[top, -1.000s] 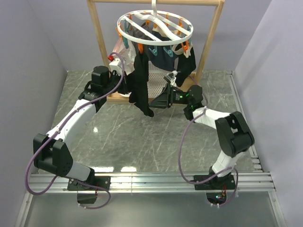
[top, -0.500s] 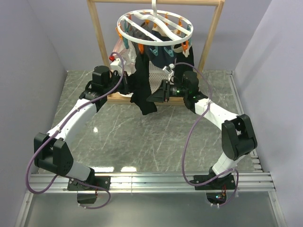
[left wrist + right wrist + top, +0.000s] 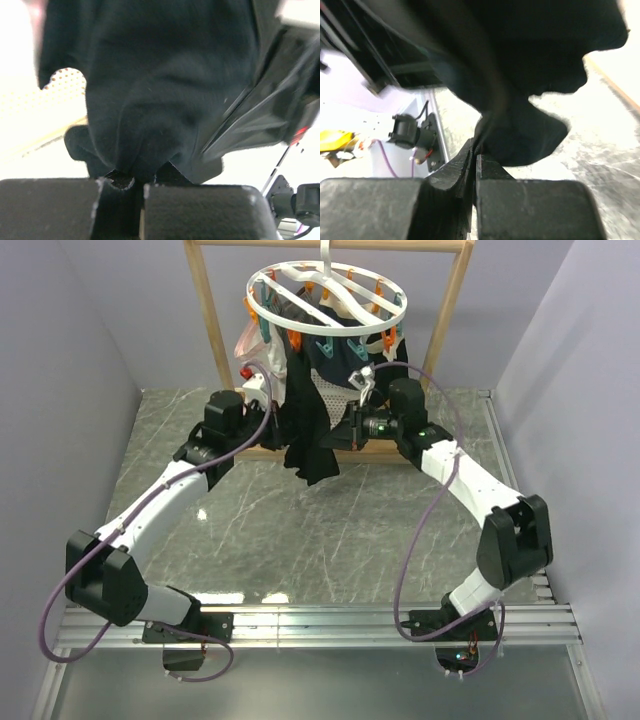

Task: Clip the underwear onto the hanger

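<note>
The underwear (image 3: 303, 430) is a black garment that hangs in a long fold under the round white hanger (image 3: 325, 302) with its orange and teal clips. My left gripper (image 3: 283, 406) is shut on the underwear from the left; in the left wrist view the black fabric (image 3: 160, 90) bunches between the closed jaws of that gripper (image 3: 138, 184). From the right, my right gripper (image 3: 330, 437) is shut on a lower edge, and the cloth (image 3: 530, 130) is pinched at its fingertips (image 3: 476, 149). The underwear's top edge is hidden among the clips.
The hanger hangs from a wooden frame rack (image 3: 208, 330) at the back of the marble-patterned table (image 3: 250, 520). A white perforated basket (image 3: 332, 400) stands behind the underwear. A pale pink garment (image 3: 247, 340) and another dark garment (image 3: 345, 358) hang on the hanger.
My right gripper has shut on the underwear's lower edge. The left arm has shifted slightly right, still gripping, and the underwear has swung with it.
</note>
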{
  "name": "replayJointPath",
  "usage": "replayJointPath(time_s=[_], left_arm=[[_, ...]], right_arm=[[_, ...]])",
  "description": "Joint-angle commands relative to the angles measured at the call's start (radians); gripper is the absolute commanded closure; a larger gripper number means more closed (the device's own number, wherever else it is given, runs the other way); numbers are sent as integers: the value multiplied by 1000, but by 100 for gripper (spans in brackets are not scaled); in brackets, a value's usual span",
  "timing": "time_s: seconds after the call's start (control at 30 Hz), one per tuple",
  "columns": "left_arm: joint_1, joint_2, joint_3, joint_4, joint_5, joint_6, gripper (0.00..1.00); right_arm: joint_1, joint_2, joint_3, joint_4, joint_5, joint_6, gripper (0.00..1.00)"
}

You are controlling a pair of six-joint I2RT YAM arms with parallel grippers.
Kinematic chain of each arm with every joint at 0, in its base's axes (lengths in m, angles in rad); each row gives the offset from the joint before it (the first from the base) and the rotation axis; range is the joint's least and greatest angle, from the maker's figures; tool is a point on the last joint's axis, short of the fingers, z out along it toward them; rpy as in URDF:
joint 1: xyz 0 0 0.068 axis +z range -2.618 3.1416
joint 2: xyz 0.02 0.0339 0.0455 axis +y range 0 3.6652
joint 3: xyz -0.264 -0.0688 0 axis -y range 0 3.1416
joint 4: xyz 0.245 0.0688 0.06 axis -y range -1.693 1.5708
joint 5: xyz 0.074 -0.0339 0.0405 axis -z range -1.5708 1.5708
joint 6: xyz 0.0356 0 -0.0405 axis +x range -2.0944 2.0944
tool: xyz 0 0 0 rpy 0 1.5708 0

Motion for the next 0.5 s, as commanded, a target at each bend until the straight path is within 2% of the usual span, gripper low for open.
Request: replayJointPath(time_s=[0.0, 0.17, 0.27, 0.4, 0.43, 0.47], left_arm=[[-40, -56, -66, 58, -50, 35, 99], [-92, 0, -81, 172, -101, -4, 94], [-126, 71, -54, 249, -135, -42, 84], [-147, 119, -52, 329, -156, -64, 62], [-146, 114, -58, 332, -161, -45, 46], [-143, 82, -81, 329, -165, -29, 40]], right_arm=[[-10, -106, 79, -85, 86, -62, 100], [-7, -135, 105, -191, 235, -104, 100], [2, -155, 99, -209, 337, -86, 100], [13, -182, 63, -203, 441, -7, 100], [14, -190, 62, -211, 490, 2, 100], [17, -196, 60, -215, 513, 20, 100]])
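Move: The left hand still pinches the hanging underwear, whose middle is about 5 cm to its right, 2 cm ahead and 3 cm higher. The shut right fingers also hold the underwear; its middle is some 5 cm to their left, 2 cm ahead and 3 cm up. From the right hand, the nearer teal clip is roughly 12 cm ahead, 1 cm left and 17 cm above, with the orange clip level with it and 6 cm farther left. Rightward and down by about 5 cm each goes the left hand, easing back a little first, while its fingers open to about half and give up their pinch on the underwear. The right hand keeps its shut grip on the cloth, rises some 4 cm and sinks back slightly, drawing right and forward and turning about 20 degrees clockwise. ##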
